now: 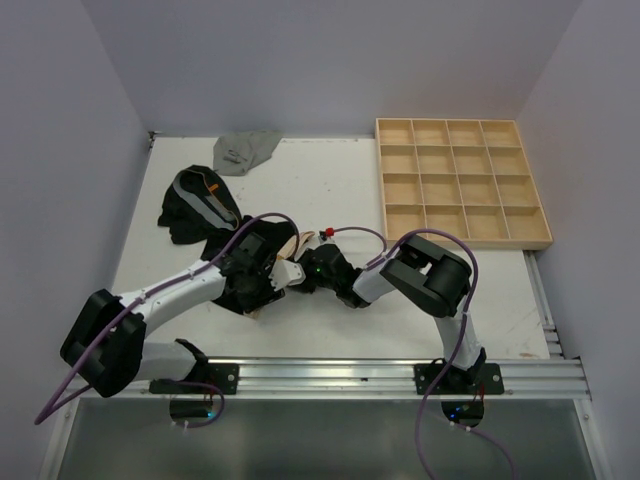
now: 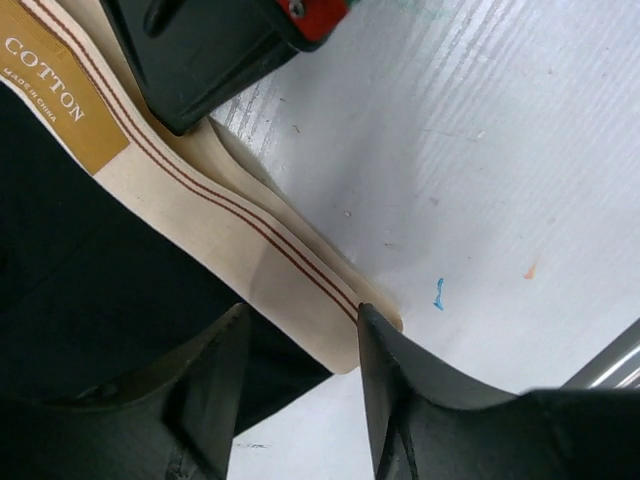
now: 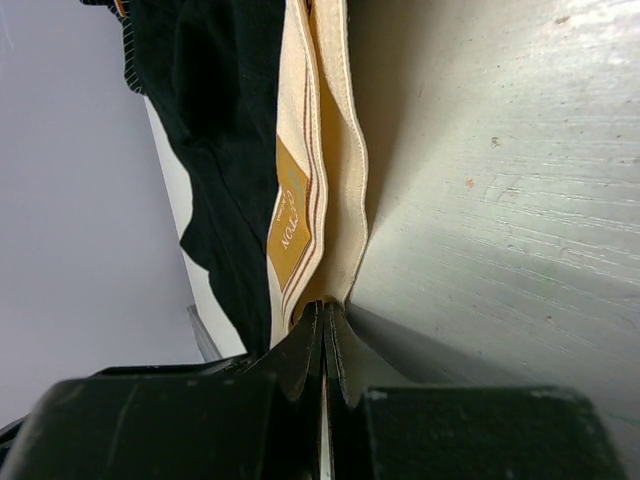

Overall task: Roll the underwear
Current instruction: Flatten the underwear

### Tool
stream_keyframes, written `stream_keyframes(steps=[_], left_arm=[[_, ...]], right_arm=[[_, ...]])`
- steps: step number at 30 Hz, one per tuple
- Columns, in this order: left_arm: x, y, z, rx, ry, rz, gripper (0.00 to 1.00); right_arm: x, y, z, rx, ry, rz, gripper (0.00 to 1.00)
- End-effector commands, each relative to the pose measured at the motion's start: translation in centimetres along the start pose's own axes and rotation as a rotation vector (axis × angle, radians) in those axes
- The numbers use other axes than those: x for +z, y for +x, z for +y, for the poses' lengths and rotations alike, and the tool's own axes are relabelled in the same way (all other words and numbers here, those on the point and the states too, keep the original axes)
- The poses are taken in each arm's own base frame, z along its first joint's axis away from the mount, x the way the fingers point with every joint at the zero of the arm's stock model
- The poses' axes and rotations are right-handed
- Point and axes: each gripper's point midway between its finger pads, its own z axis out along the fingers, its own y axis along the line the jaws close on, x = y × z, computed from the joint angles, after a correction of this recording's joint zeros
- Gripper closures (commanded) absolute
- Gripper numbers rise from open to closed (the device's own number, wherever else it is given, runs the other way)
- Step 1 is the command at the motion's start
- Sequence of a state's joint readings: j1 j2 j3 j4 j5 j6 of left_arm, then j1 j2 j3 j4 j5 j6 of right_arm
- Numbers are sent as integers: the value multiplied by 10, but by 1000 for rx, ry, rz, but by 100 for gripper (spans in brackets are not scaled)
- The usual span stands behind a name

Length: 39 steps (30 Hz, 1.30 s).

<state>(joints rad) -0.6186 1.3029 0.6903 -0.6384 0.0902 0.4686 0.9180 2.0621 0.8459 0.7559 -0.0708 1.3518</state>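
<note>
A black underwear (image 1: 285, 246) with a cream waistband (image 2: 200, 200) and a tan label lies at mid-table between both arms. My left gripper (image 2: 300, 325) is open; its fingertips straddle the waistband's near corner, and the right fingertip (image 2: 375, 330) touches the edge. My right gripper (image 3: 325, 312) is shut on the waistband's fold (image 3: 345, 200), low against the table. Its black finger (image 2: 200, 60) also shows over the waistband in the left wrist view. From above, the left gripper (image 1: 272, 275) and right gripper (image 1: 302, 264) meet at this garment.
More black underwear (image 1: 195, 210) is heaped at the left. A grey one (image 1: 245, 150) lies by the back wall. A wooden grid tray (image 1: 460, 180) stands at the back right. The metal rail (image 1: 350, 375) runs along the near edge.
</note>
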Motion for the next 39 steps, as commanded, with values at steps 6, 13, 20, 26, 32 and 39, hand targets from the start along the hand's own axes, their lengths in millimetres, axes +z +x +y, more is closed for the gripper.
stream_keyframes(steps=[6, 13, 20, 26, 32, 39], left_arm=[[-12, -27, 15, -30, -74, -83, 46], [-24, -75, 55, -122, -227, -212, 48], [-11, -83, 56, -120, -199, -207, 49], [1, -78, 49, -111, -164, -189, 49], [8, -76, 50, -109, -162, -183, 49], [20, -71, 51, -121, -167, -160, 49]], right_arm=[[-1, 9, -45, -7, 131, 0, 100], [-2, 15, -51, -5, 153, 7, 100], [-6, 15, -59, 26, 171, -6, 100], [-5, 17, -63, 51, 162, -2, 100], [-5, 19, -64, 55, 158, 0, 100], [-6, 18, -67, 64, 165, -2, 100]])
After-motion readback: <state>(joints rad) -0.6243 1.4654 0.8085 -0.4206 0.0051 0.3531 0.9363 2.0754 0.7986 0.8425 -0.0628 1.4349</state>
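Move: The cotton label on the underwear's waistband lies about 10 cm ahead of the left hand and 7 cm to its right, some 2 cm below. The band's near corner is almost under this hand, about 1 cm back and 1 cm right; the black cloth's middle is roughly 11 cm ahead and 2 cm left. From the right hand's shut fingers, the label is about 3 cm ahead, just left, at about the same height. The right hand keeps its shut fingertips on the waistband's back layer, easing back about 1 cm, while the left leaves the near corner with half-open fingers. The left arcs some 7 cm forward and 4 cm to its right along the band, rising about 3 cm, then sinking over the band beside the right fingertips, its fingers staying half open. ##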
